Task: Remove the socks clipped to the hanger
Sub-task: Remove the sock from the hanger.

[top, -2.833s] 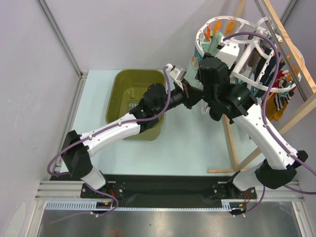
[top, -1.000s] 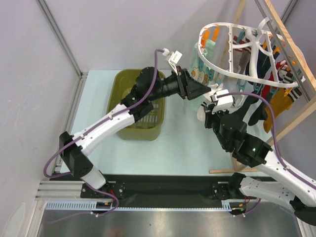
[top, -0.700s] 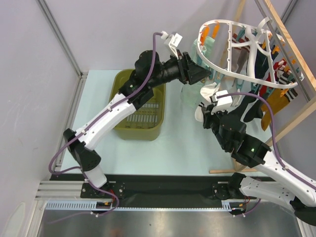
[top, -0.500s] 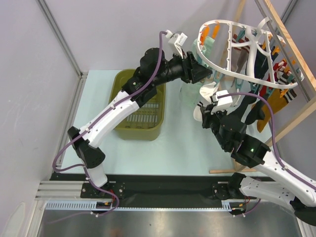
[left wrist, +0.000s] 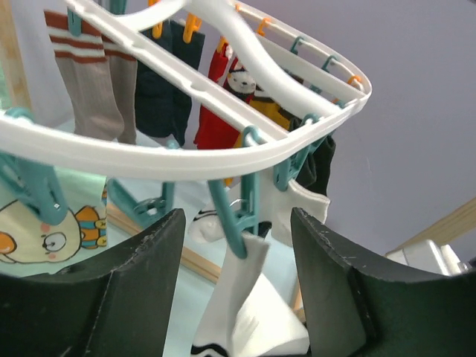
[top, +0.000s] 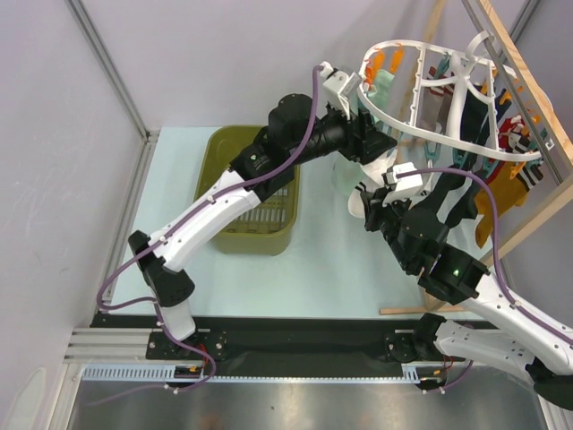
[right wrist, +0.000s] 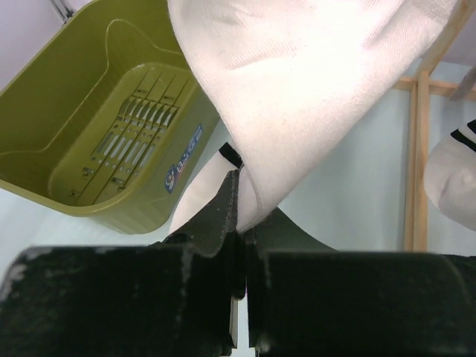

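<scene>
The hanger [top: 452,134], a white oval ring [left wrist: 186,156], hangs from the wooden rack with socks clipped under it: red [left wrist: 219,111], black [left wrist: 175,82], brown-striped [left wrist: 85,82] and mint with a bear print [left wrist: 44,230]. My left gripper [top: 374,143] is open just under the ring. Its jaws stand on either side of a teal peg [left wrist: 236,216] without touching it. That peg clips a white sock [left wrist: 249,312] with a black band. My right gripper [right wrist: 242,216] is shut on the lower part of this white sock [right wrist: 297,89], below the hanger [top: 372,199].
The olive-green tub [top: 251,193] stands on the table to the left, under the left arm [right wrist: 111,126]. The light wooden rack [top: 519,81] and its leg [right wrist: 416,163] are at the right. More socks hang along the ring's far right side [top: 501,170].
My left arm has moved up a little at the hanger, and its jaws now straddle the teal peg. The right gripper has closed on the white sock.
</scene>
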You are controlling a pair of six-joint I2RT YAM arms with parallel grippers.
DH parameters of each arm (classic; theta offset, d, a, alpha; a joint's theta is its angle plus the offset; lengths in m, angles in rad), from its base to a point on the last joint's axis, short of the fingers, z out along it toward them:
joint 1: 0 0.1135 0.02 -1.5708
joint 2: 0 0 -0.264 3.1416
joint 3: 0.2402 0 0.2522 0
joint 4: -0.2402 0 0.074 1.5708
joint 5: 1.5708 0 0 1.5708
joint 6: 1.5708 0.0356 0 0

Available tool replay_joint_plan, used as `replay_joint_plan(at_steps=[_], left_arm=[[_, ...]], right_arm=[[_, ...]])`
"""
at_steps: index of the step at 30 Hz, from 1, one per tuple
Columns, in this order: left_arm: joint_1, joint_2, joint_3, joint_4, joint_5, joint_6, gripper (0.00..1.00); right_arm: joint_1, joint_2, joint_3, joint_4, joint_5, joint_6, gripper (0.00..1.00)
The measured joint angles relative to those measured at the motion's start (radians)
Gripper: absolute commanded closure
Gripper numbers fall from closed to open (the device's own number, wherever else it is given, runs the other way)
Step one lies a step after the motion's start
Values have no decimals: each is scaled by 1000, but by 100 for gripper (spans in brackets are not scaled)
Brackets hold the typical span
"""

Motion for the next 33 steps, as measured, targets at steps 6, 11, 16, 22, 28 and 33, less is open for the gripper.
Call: replay_joint_plan(at_steps=[6,11,16,22,28,33], left_arm=[[-19,47,96,-37,-58,54,39],[-19,68,102,-51,-93,80,40],[-20,94,102,-58,-114,95,39],[-22,103,113,-66,-118,95,42],[-22,113,156,-65,-117,95,55],[-25,120,171,-66,-115,93,68]], right_arm=[[-2,0,0,3,-5,0,100],[-3,0,0,3,-9,3,100],[-4,2,0,4,-12,3,100],[-5,4,0,6,-16,4,100],[-5,4,0,6,-16,7,100],[-5,3,0,5,-16,11,100]])
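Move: The teal clip that holds the white sock sits roughly 3 cm ahead of the left hand and 2 cm to its right, about level with it. The hanger's rim passes just over that clip, some 3 cm above the hand. The next teal clip is about 8 cm farther right, and the light-green sock hangs some 8 cm ahead and 3 cm left of the hand, lower down. From the right hand the white sock's clip lies about 5 cm ahead, 5 cm right and 9 cm up. Forward by about 2.5 cm and a little to the right, the left hand moves in on the white sock's teal clip under the rim, turning slightly counter-clockwise. It rises a touch, dips some 3 cm, then comes back up to about its starting height while its fingers draw partway together around the clip. The right hand stays put, keeping its pinch on the sock. ##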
